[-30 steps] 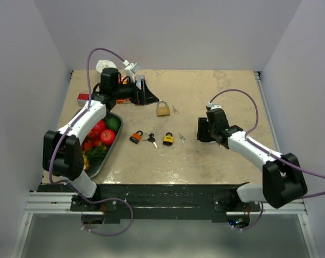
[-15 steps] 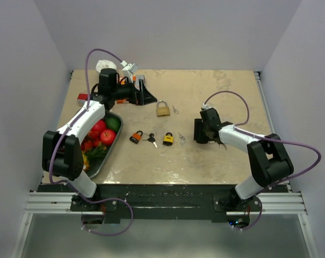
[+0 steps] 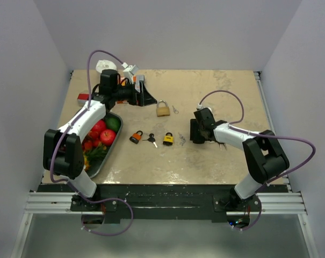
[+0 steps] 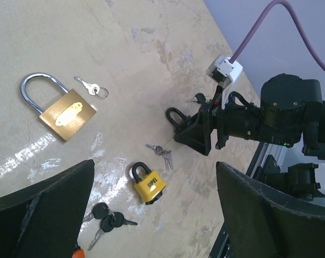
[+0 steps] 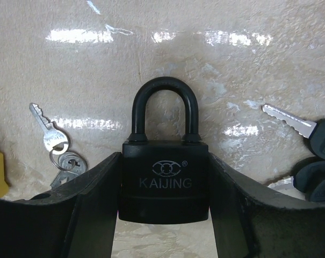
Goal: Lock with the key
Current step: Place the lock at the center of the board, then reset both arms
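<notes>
My right gripper (image 5: 164, 166) is shut on a black "KAIJING" padlock (image 5: 164, 183), one finger on each side of its body, shackle closed and pointing away. It sits low over the table (image 3: 226, 102), right of centre (image 3: 196, 130). A silver key bunch (image 5: 57, 145) lies to the padlock's left and black-headed keys (image 5: 312, 156) to its right. My left gripper (image 3: 146, 95) hangs open at the back, beside a brass padlock (image 3: 163, 108) with a small key (image 3: 174, 109).
A yellow padlock (image 3: 168, 139), an orange padlock (image 3: 136, 137) and black-headed keys (image 3: 150, 140) lie in a row mid-table, with silver keys (image 3: 181, 138) beside them. A metal tray (image 3: 100, 166) of fruit stands at the left edge.
The right gripper has slid a little left with the black padlock, closer to the silver keys, and its arm has folded in. The left arm has not moved.
</notes>
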Available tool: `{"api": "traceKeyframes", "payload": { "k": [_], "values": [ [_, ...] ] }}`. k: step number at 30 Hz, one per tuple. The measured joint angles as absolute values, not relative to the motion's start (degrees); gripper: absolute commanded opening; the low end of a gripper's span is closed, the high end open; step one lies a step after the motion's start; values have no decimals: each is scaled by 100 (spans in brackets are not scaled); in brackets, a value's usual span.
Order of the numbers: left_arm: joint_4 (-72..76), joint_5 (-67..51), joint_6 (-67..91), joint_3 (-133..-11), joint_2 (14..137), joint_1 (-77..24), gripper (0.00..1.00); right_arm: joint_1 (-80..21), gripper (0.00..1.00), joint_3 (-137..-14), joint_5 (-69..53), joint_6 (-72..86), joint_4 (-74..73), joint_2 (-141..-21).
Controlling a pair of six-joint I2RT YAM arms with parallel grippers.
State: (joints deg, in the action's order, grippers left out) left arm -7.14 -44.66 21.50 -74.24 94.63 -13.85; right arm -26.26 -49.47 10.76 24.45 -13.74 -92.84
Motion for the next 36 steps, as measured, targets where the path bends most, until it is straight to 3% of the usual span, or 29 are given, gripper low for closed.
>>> {"api": "traceKeyframes", "payload": {
  "k": [5,8,17,27,36],
  "values": [
    [-832,-4434,2126,-7424,9480,-1382,99,-2626,68,-4998,1133,2602,-1481,-9310],
    [-869,-4425,2110,-7424,9480,-1376,99,-2626,82,-5002,1135,2705,-1562,-9290],
    [-1017,-4410,1957,-7452,9480,-1350,99,-2626,99,-5043,1131,2783,-1855,-9142],
    [-2757,-3957,714,-9074,9872,-1225,99,-2449,99,-5859,998,1931,-1754,-8090],
    [-3581,-2958,-370,-9609,9994,-698,99,-578,99,-6901,-554,1052,-1188,-7955]
  ]
}}
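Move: Between the right fingers is the black lock, already on the table and just under the hand point. The silver keys lie about 6 cm to its left and level with it, the yellow lock some 12 cm left and 1 cm nearer the bases, the black keys about 9 cm to its right and 1 cm nearer. From the left hand, the black lock is roughly 11 cm back, 18 cm right and 21 cm below. Letting go of the black lock, the right hand stays low and opens its fingers wide, easing back about 1 cm, then climbs fast some 23 cm, also going about 10 cm forward and 7 cm right, fingers swinging up some 30 degrees towards the front. Late on, the empty left hand swings about 10 cm left and 5 cm forward, away from the lock, rolling as it goes. ##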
